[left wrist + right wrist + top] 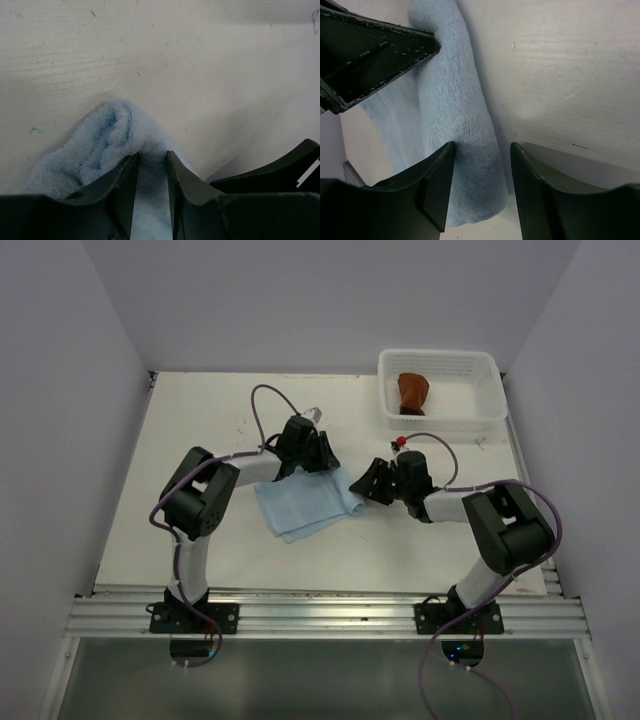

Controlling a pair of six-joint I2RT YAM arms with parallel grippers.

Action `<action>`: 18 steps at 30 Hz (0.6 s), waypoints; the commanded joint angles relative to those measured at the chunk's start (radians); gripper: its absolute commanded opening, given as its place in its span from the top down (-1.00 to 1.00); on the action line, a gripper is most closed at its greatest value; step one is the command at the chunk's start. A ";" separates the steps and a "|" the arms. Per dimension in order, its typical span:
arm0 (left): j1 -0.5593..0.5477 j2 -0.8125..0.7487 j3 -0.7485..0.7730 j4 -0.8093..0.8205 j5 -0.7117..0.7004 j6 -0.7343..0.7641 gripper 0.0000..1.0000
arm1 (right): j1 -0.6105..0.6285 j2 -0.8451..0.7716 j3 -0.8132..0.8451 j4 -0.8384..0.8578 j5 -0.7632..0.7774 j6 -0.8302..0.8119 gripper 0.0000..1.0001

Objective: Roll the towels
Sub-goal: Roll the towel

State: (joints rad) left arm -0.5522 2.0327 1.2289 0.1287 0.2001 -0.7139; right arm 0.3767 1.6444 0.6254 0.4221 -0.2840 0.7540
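Note:
The light blue towel [305,505] lies on the table between the two arms, its far right edge folded over into a thick roll [455,95]. My left gripper [320,458] [152,154] is shut on the far corner of that edge, with cloth bunched up [105,140] beside its fingers. At the near end of the same rolled edge, my right gripper [366,484] [482,145] stands open, its jaws astride the roll and a gap showing on the right side. The rust brown-red towel [411,392] stands bunched inside the basket.
The white mesh basket [487,375] sits at the table's back right corner. White walls close in the left, right and back. A metal rail [320,615] runs along the near edge at the arm bases.

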 commanded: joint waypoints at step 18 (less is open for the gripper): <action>0.005 -0.040 -0.048 -0.097 -0.126 0.007 0.33 | -0.001 0.094 -0.053 0.216 -0.215 0.102 0.71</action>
State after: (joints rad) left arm -0.5522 2.0022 1.1995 0.1120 0.1417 -0.7197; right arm 0.3771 1.7267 0.5793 0.5995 -0.4656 0.8677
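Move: The towel's rolled strip runs slantwise; its near end, where the right fingers will shut, lies about 3 cm back and 3 cm left of the right hand, roughly 1 cm lower. The strip's far end, still held by the left fingers, is some 5 cm ahead and 9 cm left of the right hand, and the flat part is centred 4 cm back and 16 cm left. From the left hand, the near end is 8 cm back and 6 cm right. Leftward and back by about 3 cm in all, barely sinking, the right hand eases its open fingers onto the near end of the rolled strip, rolling some 10 degrees with its left side rising. Slowing to a stop there, it closes and pinches the cloth. The left hand keeps its grip on the far end and draws about 1 cm to the left. ##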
